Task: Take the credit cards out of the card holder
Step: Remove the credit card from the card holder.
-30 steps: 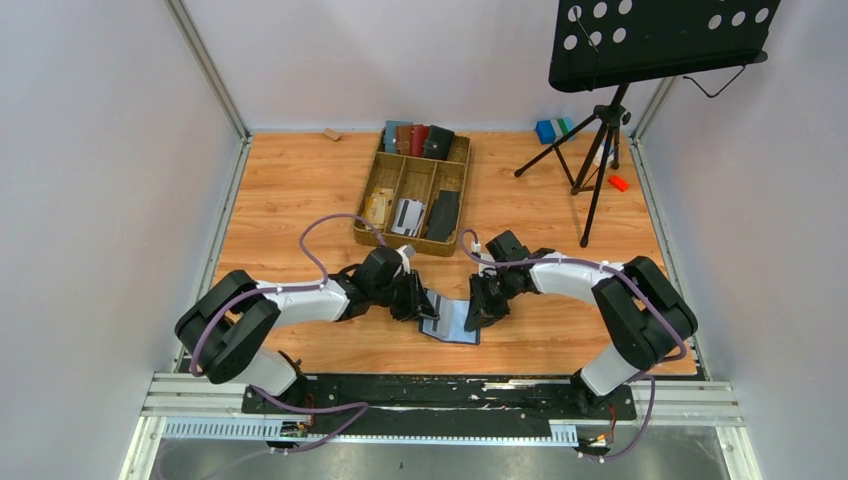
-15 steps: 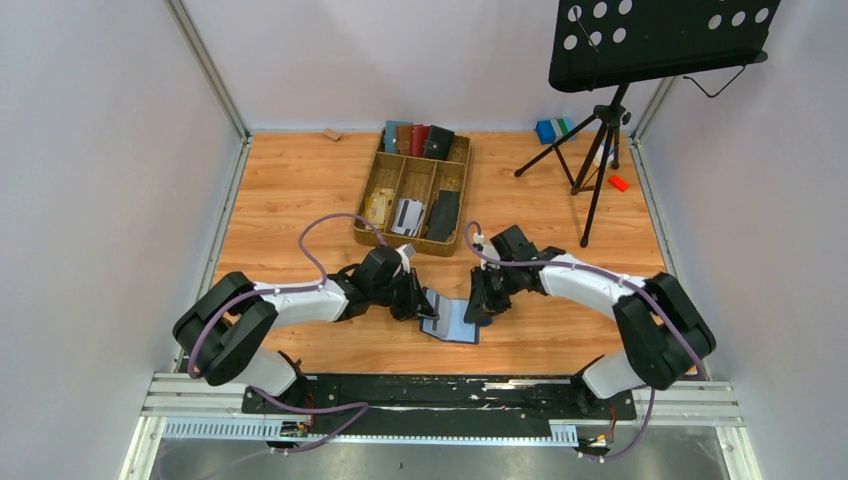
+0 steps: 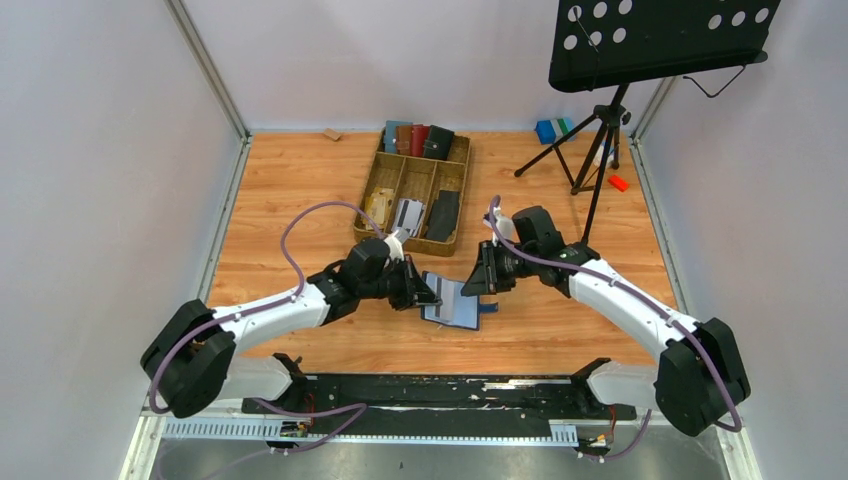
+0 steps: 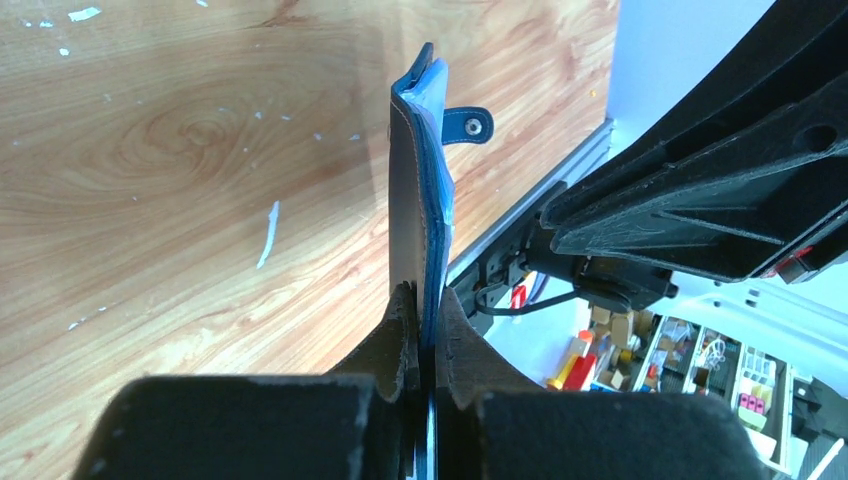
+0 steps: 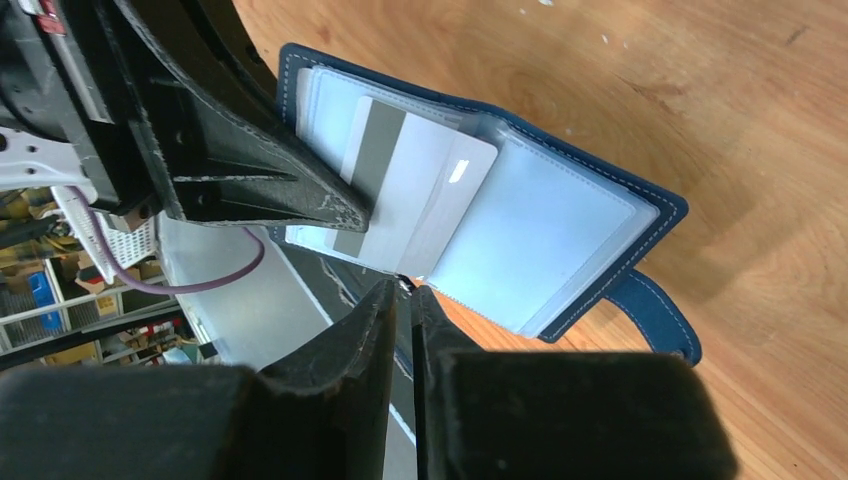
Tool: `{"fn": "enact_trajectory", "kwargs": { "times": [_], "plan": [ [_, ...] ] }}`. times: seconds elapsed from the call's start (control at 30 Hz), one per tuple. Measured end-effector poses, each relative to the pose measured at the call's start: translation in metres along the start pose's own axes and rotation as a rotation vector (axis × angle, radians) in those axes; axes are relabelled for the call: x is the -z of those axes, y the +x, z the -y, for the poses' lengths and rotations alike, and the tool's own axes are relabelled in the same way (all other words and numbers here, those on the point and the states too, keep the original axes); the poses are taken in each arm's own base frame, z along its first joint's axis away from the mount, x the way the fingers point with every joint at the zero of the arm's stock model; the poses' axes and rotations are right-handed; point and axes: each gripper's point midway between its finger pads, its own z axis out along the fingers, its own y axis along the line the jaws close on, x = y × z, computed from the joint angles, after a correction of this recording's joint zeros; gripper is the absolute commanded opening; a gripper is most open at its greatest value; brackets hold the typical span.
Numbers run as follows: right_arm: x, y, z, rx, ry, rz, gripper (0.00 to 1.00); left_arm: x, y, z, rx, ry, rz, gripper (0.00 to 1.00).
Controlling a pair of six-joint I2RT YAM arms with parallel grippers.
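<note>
The navy-blue card holder (image 3: 455, 303) hangs open and tilted above the table, inner pockets facing the right wrist camera. My left gripper (image 3: 425, 297) is shut on its left flap (image 4: 420, 180), which runs edge-on from between the jaws (image 4: 428, 310). A white-grey credit card (image 5: 420, 195) with a dark stripe sticks partway out of a clear pocket of the holder (image 5: 560, 230). My right gripper (image 5: 403, 290) has its jaws nearly together, and the card's lower corner meets their tips; whether it is pinched I cannot tell. In the top view, the right gripper (image 3: 480, 282) sits at the holder's right edge.
A tan divided tray (image 3: 400, 243) stands just beyond the grippers, with loose cards (image 3: 407, 215) inside and several other holders (image 3: 418, 138) at its back. A music stand tripod (image 3: 598, 150) stands at the back right, with small blocks (image 3: 548, 130) near it.
The left gripper has shut on the holder's flap, lifted it off the table and carried it farther from the near edge. The right gripper has risen as well.
</note>
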Motion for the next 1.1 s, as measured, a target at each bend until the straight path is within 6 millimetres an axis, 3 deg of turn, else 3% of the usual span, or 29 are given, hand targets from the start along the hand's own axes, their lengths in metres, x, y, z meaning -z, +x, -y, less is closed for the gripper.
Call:
{"fn": "enact_trajectory", "kwargs": {
  "times": [0.17, 0.53, 0.8, 1.1],
  "plan": [
    [0.008, -0.011, -0.019, 0.006, -0.051, 0.022, 0.17, 0.012, -0.006, 0.016, -0.013, 0.045, 0.039, 0.0],
    [0.016, -0.016, -0.044, -0.076, -0.162, 0.006, 0.22, 0.023, -0.018, 0.058, 0.037, 0.193, 0.079, 0.0],
    [0.055, -0.053, -0.041, -0.173, -0.223, 0.152, 0.34, 0.019, -0.029, 0.087, 0.077, 0.295, 0.081, 0.0],
    [0.06, -0.05, -0.043, -0.196, -0.236, 0.14, 0.41, 0.022, -0.036, 0.102, 0.115, 0.356, 0.094, 0.0]
  ]
}}
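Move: The credit card with the grey stripe sits in the near sleeve of the open card holder that my left hand keeps pinched: it is about 3 cm right of that hand and 1 cm below it. From my right hand the card is some 3 cm to the left, 1 cm back and 2 cm below. The snap strap is roughly 4 cm right of my right hand, 3 cm back and 3 cm below. The black wallet in the box is about 23 cm ahead and 4 cm left of that hand, some 9 cm below. My left hand keeps its shut grip on the holder's left edge and lifts it some 10 cm, then also drifts about 3 cm to the right while the wrist tips its fingers up by about 20 degrees. My right hand climbs alongside by about 8 cm, edges left, then swings forward and back right, its fingers tilting up and opening partway close in at the card's edge. ##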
